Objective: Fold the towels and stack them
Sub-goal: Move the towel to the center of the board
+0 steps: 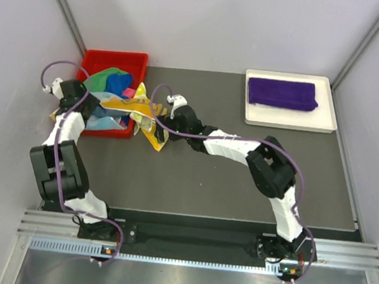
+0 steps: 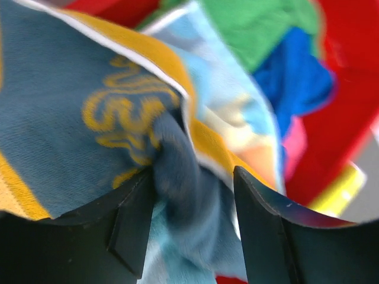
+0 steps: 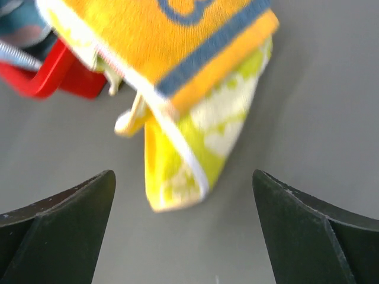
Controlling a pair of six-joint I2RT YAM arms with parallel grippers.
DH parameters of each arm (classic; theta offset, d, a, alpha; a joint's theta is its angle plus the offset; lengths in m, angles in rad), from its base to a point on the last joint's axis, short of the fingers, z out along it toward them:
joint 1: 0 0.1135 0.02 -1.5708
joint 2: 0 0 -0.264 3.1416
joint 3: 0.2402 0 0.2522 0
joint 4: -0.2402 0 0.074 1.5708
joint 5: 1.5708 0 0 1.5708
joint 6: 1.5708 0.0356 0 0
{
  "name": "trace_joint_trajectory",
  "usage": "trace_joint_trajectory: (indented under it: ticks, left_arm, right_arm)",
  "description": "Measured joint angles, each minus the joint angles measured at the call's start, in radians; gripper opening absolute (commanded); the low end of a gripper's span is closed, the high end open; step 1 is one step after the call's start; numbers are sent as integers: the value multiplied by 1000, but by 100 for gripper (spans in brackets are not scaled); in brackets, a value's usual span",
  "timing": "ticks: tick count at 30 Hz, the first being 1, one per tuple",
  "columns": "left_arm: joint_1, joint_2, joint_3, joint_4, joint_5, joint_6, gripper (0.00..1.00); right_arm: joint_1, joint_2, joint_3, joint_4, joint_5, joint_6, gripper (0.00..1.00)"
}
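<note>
A teal and orange lettered towel [image 2: 59,106] spills out of the red bin [image 1: 93,57]. A bunched fold of it sits between the parted jaws of my left gripper [image 2: 192,195], which is open. More towels, green and blue [image 2: 266,29], lie deeper in the bin. The lettered towel's orange edge [image 3: 160,41] hangs over a pale yellow printed towel [image 3: 201,130], whose corner rests on the dark table. My right gripper [image 3: 183,174] hovers open over that corner, touching nothing. A folded purple towel [image 1: 281,94] lies in the white tray [image 1: 252,115].
The red bin stands at the back left against the wall, its rim [image 3: 53,74] beside the yellow towel. The white tray is at the back right. Grey walls close in the table on three sides. Purple cables loop along both arms.
</note>
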State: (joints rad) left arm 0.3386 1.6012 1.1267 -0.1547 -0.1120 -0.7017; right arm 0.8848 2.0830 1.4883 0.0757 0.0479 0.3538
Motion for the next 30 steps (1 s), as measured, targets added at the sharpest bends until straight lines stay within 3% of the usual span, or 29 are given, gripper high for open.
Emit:
trace_joint_trajectory:
  ticks: [4, 7, 9, 14, 18, 22, 23, 25, 26, 30]
  left_arm:
    - [-55, -121, -135, 127, 44, 9, 60]
    - [-119, -214, -229, 203, 63, 18, 61]
    - [-173, -255, -260, 235, 69, 28, 61]
    - [-346, -268, -265, 275, 40, 74, 60]
    - [-407, -216, -258, 274, 12, 80, 54]
    - [-396, -97, -217, 243, -105, 62, 34]
    - [-391, -70, -206, 237, -138, 53, 21]
    - [-375, -26, -177, 223, -193, 35, 11]
    - [-367, -4, -158, 214, -216, 29, 0]
    - [-342, 85, -60, 192, -302, 7, 0]
  right_arm:
    - [0, 127, 129, 7, 3, 18, 77]
    - [0, 175, 166, 1, 3, 34, 52]
    - [0, 200, 193, -8, 3, 45, 43]
    - [0, 206, 208, -22, 13, 52, 21]
    - [-5, 205, 211, -24, 21, 55, 2]
    - [-14, 156, 157, -30, 39, 59, 0]
    - [-18, 128, 126, -31, 44, 58, 0]
    - [-24, 61, 56, -29, 54, 58, 0]
    - [-27, 22, 20, -26, 61, 57, 0]
    - [-53, -153, -129, -10, 75, 50, 0]
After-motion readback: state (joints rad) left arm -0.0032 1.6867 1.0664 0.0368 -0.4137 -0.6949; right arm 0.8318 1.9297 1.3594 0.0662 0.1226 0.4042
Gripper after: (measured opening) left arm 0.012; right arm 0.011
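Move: The yellow towel's folded edge lies some 13 cm to the left hand's right, 2 cm ahead and 3 cm lower. The pink cloth in the bin sits 13 cm right and 6 cm ahead of that hand, the blue cloth 10 cm right and 10 cm ahead. From the right hand, the towel's hanging end is about 3 cm ahead, 3 cm left and 4 cm below; the red bin's middle is 17 cm left, 11 cm ahead and about 5 cm below. Pinch the towel's hanging end with the right gripper, easing down, forward and left a few centimetres as it closes, then draw it about 8 cm right and 5 cm up. Meanwhile swing the half-open left gripper up and some 18 cm right, then bring it down and back left about 8 cm, drifting forward, and shut it on the yellow edge. ##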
